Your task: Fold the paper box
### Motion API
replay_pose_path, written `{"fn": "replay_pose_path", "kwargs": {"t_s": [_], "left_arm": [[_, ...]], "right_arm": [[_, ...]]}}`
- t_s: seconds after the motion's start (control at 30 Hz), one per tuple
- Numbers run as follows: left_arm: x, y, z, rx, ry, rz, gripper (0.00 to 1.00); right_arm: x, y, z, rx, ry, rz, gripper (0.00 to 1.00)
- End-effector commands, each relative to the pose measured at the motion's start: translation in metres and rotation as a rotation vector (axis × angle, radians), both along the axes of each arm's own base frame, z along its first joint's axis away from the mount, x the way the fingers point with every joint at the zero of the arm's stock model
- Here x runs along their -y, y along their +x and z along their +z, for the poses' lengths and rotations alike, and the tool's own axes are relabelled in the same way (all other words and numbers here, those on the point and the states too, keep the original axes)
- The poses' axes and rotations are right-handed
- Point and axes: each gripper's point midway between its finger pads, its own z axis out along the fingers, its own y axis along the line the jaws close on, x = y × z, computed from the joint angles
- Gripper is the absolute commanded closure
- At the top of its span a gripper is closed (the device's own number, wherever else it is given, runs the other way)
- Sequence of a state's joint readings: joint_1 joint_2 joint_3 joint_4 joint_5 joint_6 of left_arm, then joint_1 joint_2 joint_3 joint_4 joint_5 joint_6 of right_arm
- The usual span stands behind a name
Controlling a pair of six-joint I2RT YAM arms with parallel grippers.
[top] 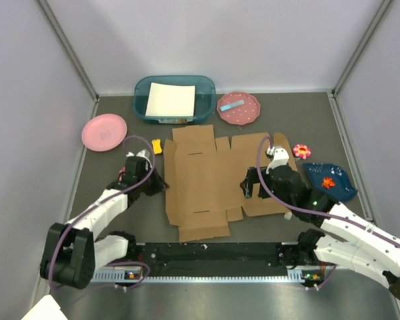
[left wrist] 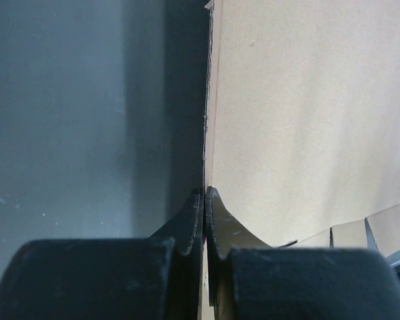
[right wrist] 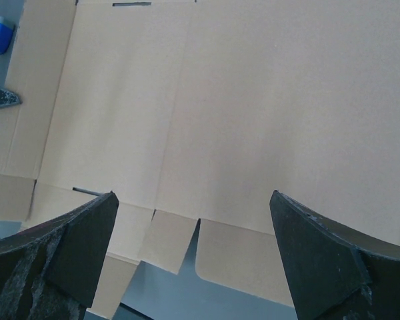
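Observation:
The paper box [top: 207,180] lies unfolded and flat in the middle of the table, a brown cardboard sheet with flaps and slots. My left gripper [top: 161,185] is at its left edge. In the left wrist view the gripper [left wrist: 204,193] is shut on the thin edge of the cardboard [left wrist: 307,120], which runs up between the fingertips. My right gripper [top: 249,187] hovers over the right part of the sheet. In the right wrist view it [right wrist: 193,197] stands wide open above the cardboard [right wrist: 253,100], with nothing between its fingers.
A teal bin [top: 140,90] holding a white sheet stands at the back. A pink plate [top: 104,131] lies left and a dotted pink plate [top: 239,108] lies right of it. A small yellow piece [top: 157,145], a flower toy [top: 301,151] and a dark blue dish [top: 330,180] lie round the box.

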State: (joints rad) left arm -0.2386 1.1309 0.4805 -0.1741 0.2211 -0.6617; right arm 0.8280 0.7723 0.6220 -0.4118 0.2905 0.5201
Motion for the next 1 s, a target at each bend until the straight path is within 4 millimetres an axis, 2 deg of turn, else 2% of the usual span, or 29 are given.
{"fn": "replay_pose_path", "kwargs": {"t_s": [0.0, 0.03, 0.1, 0.13, 0.17, 0.2, 0.23, 0.27, 0.3, 0.33, 0.37, 0.4, 0.47, 0.5, 0.57, 0.6, 0.67, 0.7, 0.77, 0.8, 0.87, 0.9, 0.97], "left_arm": [[0.004, 0.006, 0.039, 0.104, -0.026, -0.027, 1.00], [0.006, 0.010, 0.059, 0.165, -0.040, -0.043, 1.00], [0.009, 0.010, 0.080, 0.219, -0.044, -0.074, 1.00], [0.011, 0.014, 0.105, 0.280, -0.056, -0.085, 1.00], [0.013, 0.015, 0.119, 0.313, -0.064, -0.103, 1.00], [0.017, 0.017, 0.143, 0.364, -0.076, -0.134, 1.00], [0.024, 0.014, 0.158, 0.394, -0.104, -0.175, 1.00], [0.028, 0.013, 0.172, 0.421, -0.123, -0.203, 1.00], [0.032, 0.014, 0.198, 0.477, -0.144, -0.225, 1.00], [0.040, 0.009, 0.213, 0.503, -0.174, -0.276, 1.00], [0.044, 0.006, 0.226, 0.527, -0.187, -0.307, 1.00], [0.048, 0.004, 0.255, 0.592, -0.194, -0.340, 1.00], [0.062, -0.008, 0.276, 0.613, -0.224, -0.431, 1.00], [0.066, -0.014, 0.303, 0.676, -0.232, -0.468, 1.00], [0.077, -0.029, 0.326, 0.726, -0.265, -0.546, 1.00], [0.080, -0.036, 0.345, 0.769, -0.280, -0.575, 1.00], [0.084, -0.046, 0.362, 0.808, -0.302, -0.629, 1.00], [0.083, -0.051, 0.375, 0.843, -0.305, -0.637, 1.00], [0.084, -0.059, 0.390, 0.881, -0.326, -0.659, 1.00], [0.086, -0.071, 0.404, 0.909, -0.350, -0.710, 1.00], [0.090, -0.080, 0.417, 0.919, -0.392, -0.749, 1.00], [0.090, -0.087, 0.431, 0.962, -0.408, -0.771, 1.00], [0.090, -0.095, 0.443, 0.974, -0.443, -0.786, 1.00]], "right_arm": [[-0.004, 0.006, 0.039, 0.075, 0.073, 0.000, 0.02], [-0.004, 0.006, 0.047, 0.090, 0.084, 0.003, 0.02], [-0.003, 0.007, 0.073, 0.134, 0.115, 0.000, 0.02], [-0.001, 0.006, 0.083, 0.154, 0.116, 0.002, 0.02], [0.000, 0.007, 0.105, 0.190, 0.144, 0.001, 0.02], [0.002, 0.007, 0.116, 0.211, 0.151, -0.005, 0.02], [0.005, 0.006, 0.126, 0.229, 0.151, -0.004, 0.02], [0.007, 0.005, 0.146, 0.263, 0.176, -0.006, 0.02], [0.010, 0.005, 0.155, 0.281, 0.181, -0.012, 0.02], [0.012, 0.003, 0.162, 0.291, 0.176, -0.007, 0.02], [0.016, 0.001, 0.183, 0.326, 0.204, -0.010, 0.02], [0.020, 0.000, 0.191, 0.341, 0.205, -0.018, 0.02], [0.029, -0.004, 0.215, 0.384, 0.217, -0.024, 0.02], [0.033, -0.005, 0.223, 0.401, 0.219, -0.036, 0.02], [0.041, -0.010, 0.240, 0.430, 0.233, -0.043, 0.02], [0.046, -0.012, 0.245, 0.442, 0.241, -0.052, 0.02], [0.052, -0.018, 0.257, 0.461, 0.261, -0.056, 0.02], [0.057, -0.022, 0.259, 0.465, 0.268, -0.059, 0.02], [0.061, -0.026, 0.263, 0.470, 0.284, -0.059, 0.02], [0.064, -0.028, 0.262, 0.465, 0.280, -0.062, 0.02], [0.071, -0.035, 0.269, 0.480, 0.301, -0.066, 0.02], [0.075, -0.038, 0.271, 0.486, 0.306, -0.071, 0.02], [0.085, -0.045, 0.281, 0.508, 0.315, -0.075, 0.02]]}}
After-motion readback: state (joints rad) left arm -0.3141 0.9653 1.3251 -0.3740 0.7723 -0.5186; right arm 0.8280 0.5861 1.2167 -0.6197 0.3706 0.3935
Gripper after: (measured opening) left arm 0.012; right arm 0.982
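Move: The left hand already pinches the left edge of the paper box sheet, whose middle lies about 20 cm to its right, 2 cm farther out and 3 cm below. A yellow piece lies some 14 cm ahead and 3 cm left of that hand; the teal tray stands about 32 cm ahead, 3 cm right. For the open right hand, the sheet's middle is roughly 7 cm ahead, 9 cm left and 13 cm below. Steeply upward goes the left hand, some 38 cm, bearing right and finally a little back, still pinching the sheet's edge while its fingers swing up and turn clockwise towards the right. The right hand, wide open and holding nothing, rises about 26 cm with its fingers tipping up, easing right as it climbs. ##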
